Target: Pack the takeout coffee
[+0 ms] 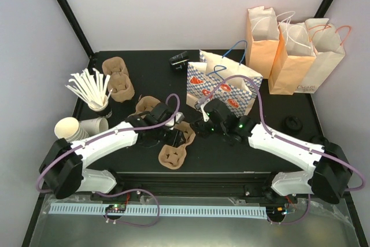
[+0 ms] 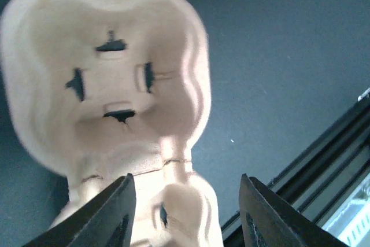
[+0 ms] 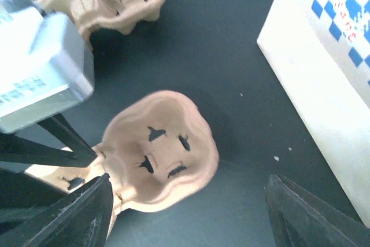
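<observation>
A small black round thing, like a lid or a ring, lies on the black table at the right, far from both grippers. A brown pulp cup carrier (image 1: 171,157) lies at the front middle. My left gripper (image 1: 173,137) hangs open right over it, and the carrier's near cup (image 2: 185,212) lies between the jaws, close to the left finger (image 2: 113,212). My right gripper (image 1: 203,124) is wide open just to the right, facing the carrier's other cup (image 3: 159,151), with nothing between its fingers. A white bag with blue checks (image 1: 222,88) stands just behind it.
Three tan paper bags (image 1: 292,50) stand at the back right. More pulp carriers (image 1: 118,77) lie at the back left, beside a cup of white stirrers (image 1: 92,91) and a toppled stack of cream cups (image 1: 78,128). A small black object (image 1: 179,60) sits behind the checked bag.
</observation>
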Tool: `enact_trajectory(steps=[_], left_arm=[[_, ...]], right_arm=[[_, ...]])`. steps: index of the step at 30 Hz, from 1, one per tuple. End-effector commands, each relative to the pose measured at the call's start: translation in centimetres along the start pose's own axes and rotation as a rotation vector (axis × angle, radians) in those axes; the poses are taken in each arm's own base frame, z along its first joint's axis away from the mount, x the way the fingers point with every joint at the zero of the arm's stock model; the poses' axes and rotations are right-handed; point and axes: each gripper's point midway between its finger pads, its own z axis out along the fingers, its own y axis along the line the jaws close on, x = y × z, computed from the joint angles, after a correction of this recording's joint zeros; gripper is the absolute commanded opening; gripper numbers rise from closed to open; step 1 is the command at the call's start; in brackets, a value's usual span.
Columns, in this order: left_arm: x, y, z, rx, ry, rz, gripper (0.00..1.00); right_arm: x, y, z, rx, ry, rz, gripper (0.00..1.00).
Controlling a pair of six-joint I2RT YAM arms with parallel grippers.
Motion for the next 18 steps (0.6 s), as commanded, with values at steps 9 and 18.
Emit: enact_trajectory(steps=[9,18], left_arm=[[-4.7,2.6,-8.4,-0.07,-0.32,-0.078,0.63],[-5.5,6.9,-14.3,-0.123,-0.59,-0.184,0.74]], right_arm=[[2.3,3.7,1.8,-0.22,0.069,-0.156,0.76],[4.7,7.8,6.3,-0.241,0.248,-0.397,0.76]])
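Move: The left hand is spread at the right tray's rim, the tray's middle almost under it. The left tray, where it goes next, lies about 11 cm ahead and 14 cm to its left, with the third tray some 15 cm beyond that and 11 cm farther left. From the right hand the right tray is roughly 5 cm back, 7 cm left and 10 cm below; the checkered bag stands about 14 cm ahead and 11 cm right. The left fingers come free of the right tray's rim, opening wider, and the hand swings up and left some 10 cm each way and about 5 cm forward, towards the left tray, its wrist turning counter-clockwise and tipping up. Its place is taken by the right hand, which sinks and draws back, then sweeps left over the same tray with fingers kept open, dropping about 6 cm and turning some 20 degrees counter-clockwise. ##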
